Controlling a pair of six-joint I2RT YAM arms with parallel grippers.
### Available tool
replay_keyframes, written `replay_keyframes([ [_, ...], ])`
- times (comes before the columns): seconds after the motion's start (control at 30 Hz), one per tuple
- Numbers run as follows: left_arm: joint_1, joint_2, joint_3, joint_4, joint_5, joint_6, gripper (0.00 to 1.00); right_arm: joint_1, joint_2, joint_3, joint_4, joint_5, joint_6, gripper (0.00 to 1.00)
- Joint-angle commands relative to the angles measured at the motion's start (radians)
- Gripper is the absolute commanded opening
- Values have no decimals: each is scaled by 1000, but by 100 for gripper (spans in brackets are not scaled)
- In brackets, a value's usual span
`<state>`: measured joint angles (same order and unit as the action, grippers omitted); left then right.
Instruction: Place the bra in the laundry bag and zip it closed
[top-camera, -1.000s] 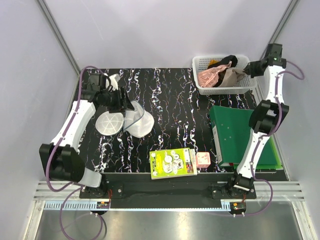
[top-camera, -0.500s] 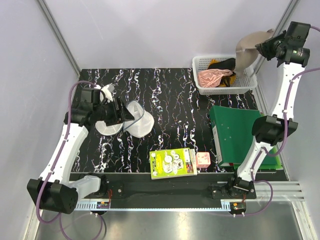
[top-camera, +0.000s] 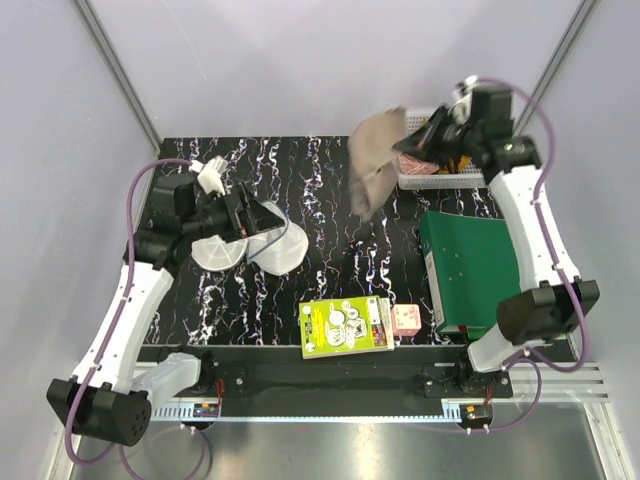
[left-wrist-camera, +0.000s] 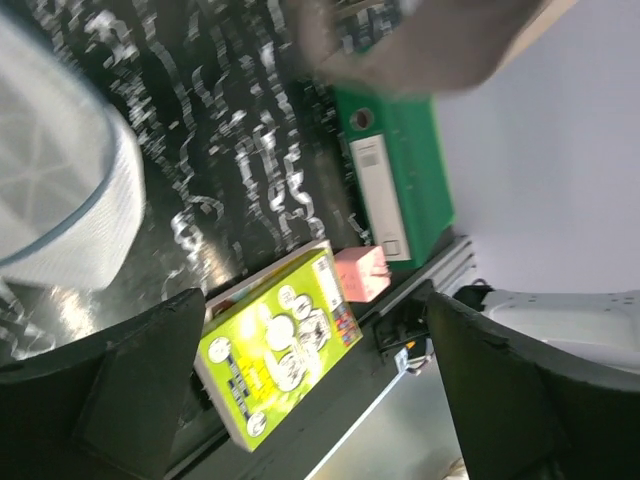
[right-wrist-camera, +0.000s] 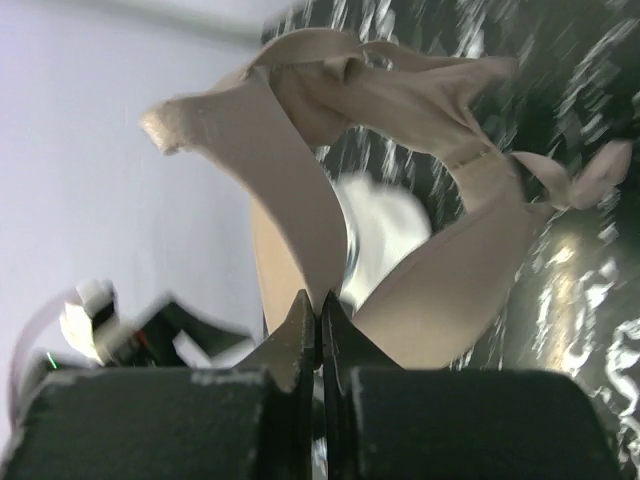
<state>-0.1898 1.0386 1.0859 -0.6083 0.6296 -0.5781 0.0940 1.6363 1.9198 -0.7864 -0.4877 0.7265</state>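
Note:
The beige bra (top-camera: 378, 160) hangs in the air over the back middle of the table, held by its edge in my right gripper (top-camera: 425, 133), which is shut on it. In the right wrist view the bra (right-wrist-camera: 300, 150) drapes up from the closed gripper (right-wrist-camera: 321, 305). The white mesh laundry bag (top-camera: 262, 243) lies at the left of the table, lying open. My left gripper (top-camera: 262, 215) hovers well above its far edge. In the left wrist view my left gripper (left-wrist-camera: 315, 300) is wide open and empty, with the bag (left-wrist-camera: 55, 190) at the upper left.
A white lattice basket (top-camera: 440, 180) with a pink garment (top-camera: 415, 160) stands at the back right, partly behind my right arm. A green binder (top-camera: 480, 270) lies at the right. A yellow-green book (top-camera: 347, 325) and a pink box (top-camera: 406, 320) lie at the front edge.
My right arm has lifted the bra out of the basket and swung it left over the table. My left gripper has shifted slightly right, well above the bag's edge.

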Motion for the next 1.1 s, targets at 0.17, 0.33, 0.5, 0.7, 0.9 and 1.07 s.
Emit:
replay_keyframes([
  [0.17,-83,-23,-37,445,203,-173,99,90,-231,-517,499,-368,60,0],
  [0.33,-154,96,-40,550,205,-287,99,92,-257,-613,630,-486,60,0],
  [0.5,-223,210,-35,639,191,-373,99,92,-282,-705,713,-538,68,0],
  [0.7,-283,325,-9,731,154,-448,99,92,-309,-763,774,-571,108,0],
  [0.9,-295,391,0,912,157,-557,82,92,-329,-811,777,-601,117,0],
  [1.07,-309,420,98,795,86,-473,9,90,-351,-847,773,-588,114,7],
])
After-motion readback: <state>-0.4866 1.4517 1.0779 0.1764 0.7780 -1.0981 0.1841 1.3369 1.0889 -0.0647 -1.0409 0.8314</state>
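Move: The bra hangs from the right fingers, its middle some 13 cm ahead of the left hand, 20 cm to its right and about level. From the left hand, the laundry bag lies about 4 cm ahead, 2 cm right and 21 below; the yellow game box 13 cm back, 18 right and 25 below. From the right hand, the bag is 12 cm back, 27 left and 30 below; the basket 16 cm ahead, 17 right and 28 below. Rightward in a low arch, up about 6 cm and down again, the open left hand goes some 15 cm to meet the bra, rolling its left side down, and at the end closes on the near edge of the fabric. The right hand, still pinching the bra, brings it back about 12 cm, leftward and down, turning counter-clockwise, then slows almost to a stop. ##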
